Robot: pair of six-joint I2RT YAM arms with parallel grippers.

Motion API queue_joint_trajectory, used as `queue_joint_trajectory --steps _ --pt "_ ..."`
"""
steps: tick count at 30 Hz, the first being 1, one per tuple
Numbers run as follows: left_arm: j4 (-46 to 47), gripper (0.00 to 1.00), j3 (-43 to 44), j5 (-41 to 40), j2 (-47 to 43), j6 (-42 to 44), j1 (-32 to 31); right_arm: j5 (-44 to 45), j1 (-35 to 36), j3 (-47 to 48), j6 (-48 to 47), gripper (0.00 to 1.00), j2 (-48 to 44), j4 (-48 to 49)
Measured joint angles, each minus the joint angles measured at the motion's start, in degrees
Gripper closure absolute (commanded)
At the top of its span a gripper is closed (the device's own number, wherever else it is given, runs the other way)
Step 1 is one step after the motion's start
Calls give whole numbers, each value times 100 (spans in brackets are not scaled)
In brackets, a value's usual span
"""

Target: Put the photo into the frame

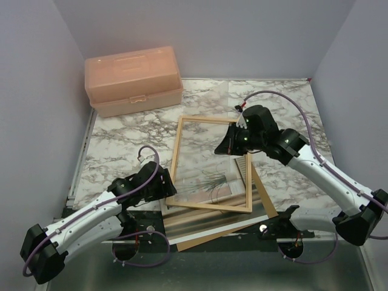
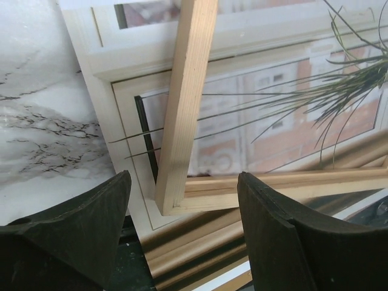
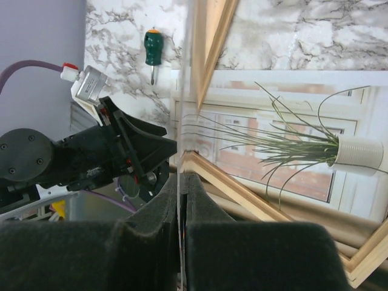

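Observation:
The frame [image 1: 209,207] of thin light-wood bars lies in the middle of the marble table. It rests askew on the photo [image 1: 210,182], a print of a spiky potted plant whose near part sticks out past the frame. My left gripper [image 1: 166,185] is open just above the frame's near-left corner [image 2: 182,200], which sits between the fingers [image 2: 91,224] untouched. My right gripper [image 1: 226,145] is shut on the edge of a clear glass sheet [image 3: 180,121]. It holds that sheet over the frame's left and middle. The photo [image 3: 291,151] shows below it.
A peach toolbox [image 1: 133,80] stands at the back left. A brown backing board [image 1: 206,242] lies under the photo by the near edge. A green-handled screwdriver [image 3: 152,51] lies on the marble left of the frame. Grey walls close in the sides.

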Motion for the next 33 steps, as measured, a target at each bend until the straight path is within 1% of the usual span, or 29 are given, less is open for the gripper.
queue_joint_trajectory --steps 6,10,13,17,19,21,23,25,27,30,33 --pt "2 33 -96 146 -103 144 490 -1226 -1016 52 -437 100 282 46" --pt "24 37 -116 203 -37 286 706 -2081 -1703 -157 -603 100 380 223" --pt "114 40 -109 214 201 402 739 -2649 -2118 -365 -647 99 378 413" --pt "197 46 -28 219 785 540 743 -3353 -2612 -667 -651 99 363 713" --pt "249 51 68 221 984 605 743 -3589 -2778 -778 -651 99 354 787" --pt "330 61 129 219 1123 664 743 -3746 -2892 -844 -649 99 337 852" --pt "422 73 153 219 1196 715 748 -3851 -2933 -887 -654 99 308 920" --pt "518 83 179 219 1226 750 752 -3897 -2953 -931 -654 99 264 951" --pt "612 89 179 225 1235 787 752 -3904 -2955 -981 -656 99 210 957" --pt "599 91 179 216 1158 839 708 -3895 -2964 -1003 -682 99 157 951" --pt "428 93 179 188 890 855 614 -3880 -2964 -1036 -715 99 122 949"
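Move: The near end of the frame's left rail lies between my open left fingers, about 2 cm ahead, 1 cm to the right and some 3 cm below. From that hand the photo's middle is about 6 cm ahead and 13 cm right, the screwdriver about 13 cm ahead and 10 cm left. My right hand holds the clear sheet; from it the frame's middle lies about 4 cm ahead, 2 cm left and 20 cm below, and the photo's middle 4 cm back and 4 cm left. I dip my left hand over the frame's near left corner, going forward and left, then on forward as my fingers close and pinch the left rail just beyond the corner; I end by rising about 1 cm. Meanwhile my right hand, still gripping the clear sheet, swings about 6 cm right and 4 cm forward, towards the frame's right rail, rolling some 20 degrees with its left side up. ##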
